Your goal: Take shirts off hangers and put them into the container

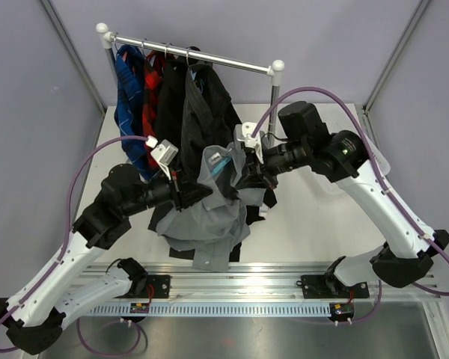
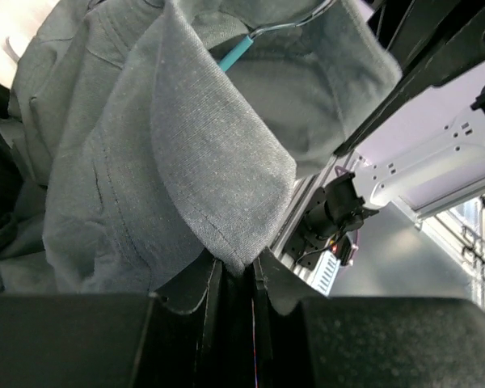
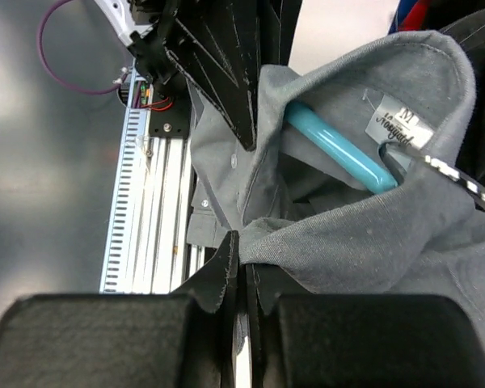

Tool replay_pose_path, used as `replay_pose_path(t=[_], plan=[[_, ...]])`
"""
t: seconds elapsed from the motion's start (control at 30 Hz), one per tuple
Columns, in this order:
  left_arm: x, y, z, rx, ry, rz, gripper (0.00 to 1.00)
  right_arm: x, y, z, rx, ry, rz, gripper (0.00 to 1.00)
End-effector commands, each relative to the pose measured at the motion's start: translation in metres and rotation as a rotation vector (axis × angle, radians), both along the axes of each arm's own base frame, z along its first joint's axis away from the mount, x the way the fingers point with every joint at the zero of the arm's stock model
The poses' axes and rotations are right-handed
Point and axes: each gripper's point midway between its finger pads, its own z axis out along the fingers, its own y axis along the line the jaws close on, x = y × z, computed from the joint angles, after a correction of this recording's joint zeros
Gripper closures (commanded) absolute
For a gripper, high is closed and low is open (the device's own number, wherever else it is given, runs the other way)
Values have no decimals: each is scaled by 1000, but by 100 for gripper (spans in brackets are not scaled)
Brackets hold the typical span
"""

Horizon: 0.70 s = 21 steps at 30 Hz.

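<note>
The light grey shirt (image 1: 209, 217) hangs between my two arms in front of the rail, with its light blue hanger (image 1: 221, 166) still inside the collar. My left gripper (image 1: 188, 196) is shut on a fold of the grey shirt (image 2: 186, 162), the cloth pinched between its jaws (image 2: 236, 271). My right gripper (image 1: 247, 173) is shut on the collar edge (image 3: 244, 255), close to the blue hanger (image 3: 339, 149) and the neck label. The hanger's metal hook (image 2: 291, 23) pokes out above the cloth. The container is partly hidden behind my right arm.
On the metal rail (image 1: 194, 58) at the back hang the blue plaid shirt (image 1: 129, 97), red plaid shirt (image 1: 151, 93), black shirt (image 1: 170, 97) and charcoal pinstriped shirt (image 1: 209, 105). The rail's right post (image 1: 273, 105) stands behind my right arm. An aluminium mounting rail (image 1: 239, 288) runs along the near edge.
</note>
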Motion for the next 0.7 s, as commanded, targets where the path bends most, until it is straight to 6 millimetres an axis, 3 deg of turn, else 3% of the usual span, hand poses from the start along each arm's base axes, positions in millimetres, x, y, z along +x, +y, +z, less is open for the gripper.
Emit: replay_pose_path(t=[0.0, 0.1, 0.27, 0.37, 0.43, 0.47, 0.53, 0.6, 0.67], plan=[[11, -7, 27, -132, -43, 32, 100, 8, 16, 2, 13, 15, -26, 93], [17, -12, 21, -155, -16, 43, 100, 19, 24, 0, -3, 17, -67, 95], [26, -16, 10, -148, -2, 63, 100, 2, 35, 24, 37, -27, -16, 97], [11, -24, 20, -188, -58, -47, 100, 8, 38, 9, -15, -24, -31, 94], [2, -24, 25, -208, -121, -98, 100, 15, 35, -18, -100, -20, -46, 86], [-1, -24, 25, -208, -144, -122, 100, 17, 34, -28, -131, -14, -41, 77], [-9, -23, 26, -236, -187, -164, 100, 11, 25, -45, -198, -9, -6, 66], [-17, -22, 26, -261, -205, -221, 100, 5, 12, -52, -249, -30, 34, 48], [-24, -23, 26, -299, -241, -270, 100, 3, 0, -43, -253, -91, 27, 37]])
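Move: The blue hanger inside the grey shirt's open neck lies about 7 cm ahead of the right hand, 6 cm to its left and a couple lower; the right fingers still hold the shirt's near edge. From the left hand, also pinching the shirt, the hanger is some 7 cm ahead and 3 cm right. The dark shirt on the rack hangs about 18 cm ahead of the right hand and 10 cm left. The grey shirt's edge is let go by the right hand: still pinching, it first carries the cloth some 3 cm left and slightly forward and down, towards the left hand, then spreads its fingers over half open while sinking to about 4 cm below its start. The left hand keeps its pinch, lowering about 3 cm and drifting 2 cm right with a slight roll. ##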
